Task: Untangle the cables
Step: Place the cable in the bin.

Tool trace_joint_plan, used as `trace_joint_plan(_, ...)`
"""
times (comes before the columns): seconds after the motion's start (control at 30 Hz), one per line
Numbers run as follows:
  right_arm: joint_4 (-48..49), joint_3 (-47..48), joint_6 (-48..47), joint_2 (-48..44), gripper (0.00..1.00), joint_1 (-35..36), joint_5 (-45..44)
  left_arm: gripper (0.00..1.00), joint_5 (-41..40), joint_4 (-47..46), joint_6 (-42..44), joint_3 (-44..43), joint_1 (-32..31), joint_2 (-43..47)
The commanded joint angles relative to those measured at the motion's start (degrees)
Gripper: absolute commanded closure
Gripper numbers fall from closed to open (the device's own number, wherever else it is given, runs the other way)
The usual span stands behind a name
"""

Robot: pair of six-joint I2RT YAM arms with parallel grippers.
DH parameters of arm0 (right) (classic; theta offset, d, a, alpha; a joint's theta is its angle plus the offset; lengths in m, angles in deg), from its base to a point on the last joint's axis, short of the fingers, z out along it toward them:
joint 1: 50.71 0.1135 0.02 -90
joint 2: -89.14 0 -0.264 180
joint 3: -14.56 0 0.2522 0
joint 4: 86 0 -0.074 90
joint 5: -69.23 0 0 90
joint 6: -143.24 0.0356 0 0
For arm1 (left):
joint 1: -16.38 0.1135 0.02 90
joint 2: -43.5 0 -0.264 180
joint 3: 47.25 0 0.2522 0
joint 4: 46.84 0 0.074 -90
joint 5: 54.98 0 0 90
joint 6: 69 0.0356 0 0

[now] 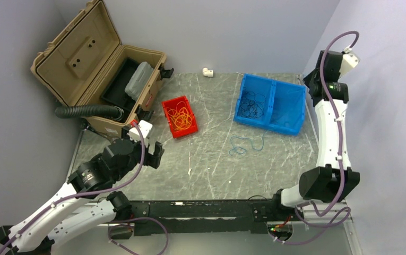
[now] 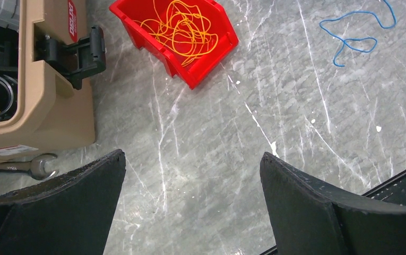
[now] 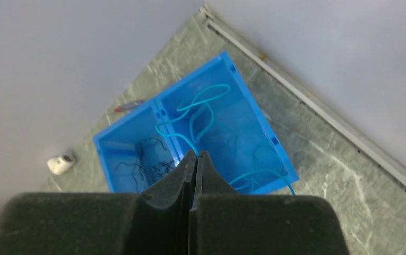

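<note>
Orange cables [image 1: 181, 118] [image 2: 182, 32] lie tangled in a small red bin [image 1: 170, 103] [image 2: 200, 79]. Dark cables [image 1: 253, 103] [image 3: 147, 164] sit in the left half of a blue two-part bin [image 1: 296, 130] [image 3: 227, 58]. One blue cable [image 1: 241, 144] [image 2: 349, 42] lies loose on the table in front of that bin. My right gripper [image 3: 196, 154] hangs high above the blue bin, shut, with a light blue cable [image 3: 214, 88] running from its tips down into the right compartment. My left gripper [image 1: 155, 154] [image 2: 192, 155] is wide open over bare table near the red bin, holding nothing.
An open tan case [image 1: 100, 69] stands at the back left with a black ribbed hose [image 1: 86, 110] coming out of it. A wrench [image 2: 36, 166] lies by its front corner. A white fitting [image 1: 207, 71] [image 3: 60, 163] sits at the back wall. A black rail [image 1: 200, 210] edges the near side.
</note>
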Motion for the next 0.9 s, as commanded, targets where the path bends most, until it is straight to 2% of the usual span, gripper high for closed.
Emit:
trace_joint_plan(0.0,5.4,-5.2,2.5,2.0,1.0,-0.6,1.8,0.01,0.6,-2.0,0.8,0.2,0.0,-0.6)
trace_joint_plan(0.23,9.1,-11.9,4.4,6.9,1.0,-1.1,0.9,0.01,0.9,-2.1,0.7,0.4,0.0,-0.6)
trace_joint_plan(0.43,10.6,-13.4,4.6,11.7,1.0,-1.7,0.5,0.01,1.2,-2.0,0.6,0.3,0.0,-0.8)
trace_joint_plan(0.5,10.2,-13.0,4.4,13.3,0.89,-1.9,1.2,0.01,1.2,-2.0,0.6,0.3,0.0,-0.8)
trace_joint_plan(0.57,9.4,-12.0,3.8,13.7,0.55,-2.1,2.3,0.01,1.1,-2.0,0.6,0.3,0.0,-0.7)
trace_joint_plan(0.6,9.4,-12.0,3.6,13.3,0.42,-2.0,2.6,0.01,1.0,-1.9,0.6,0.3,0.0,-0.7)
trace_joint_plan(0.7,10.7,-13.1,2.7,10.8,0.32,-2.1,3.0,0.01,1.0,-1.8,0.6,0.4,0.0,-0.5)
trace_joint_plan(0.87,8.8,-14.3,1.7,6.5,0.28,-2.0,5.6,0.01,1.2,-1.8,0.5,0.4,0.0,-0.3)
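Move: The right hand, shut on the blue cable, hangs high over the bin's near side; the bin's right compartment is centred about 9 cm ahead, roughly in line sideways, some 30 cm below. The left compartment with black cables lies about 14 cm left of that one, level with it. The cable's tail lies on the table roughly 10 cm back and 26 cm left of the hand, some 35 cm down. From the left hand, the right compartment is about 29 cm ahead, 56 cm right and 20 cm below. Right hand sinks about 17 cm towards the blue bin's right compartment, tipping down, then opens, releasing the cable. ##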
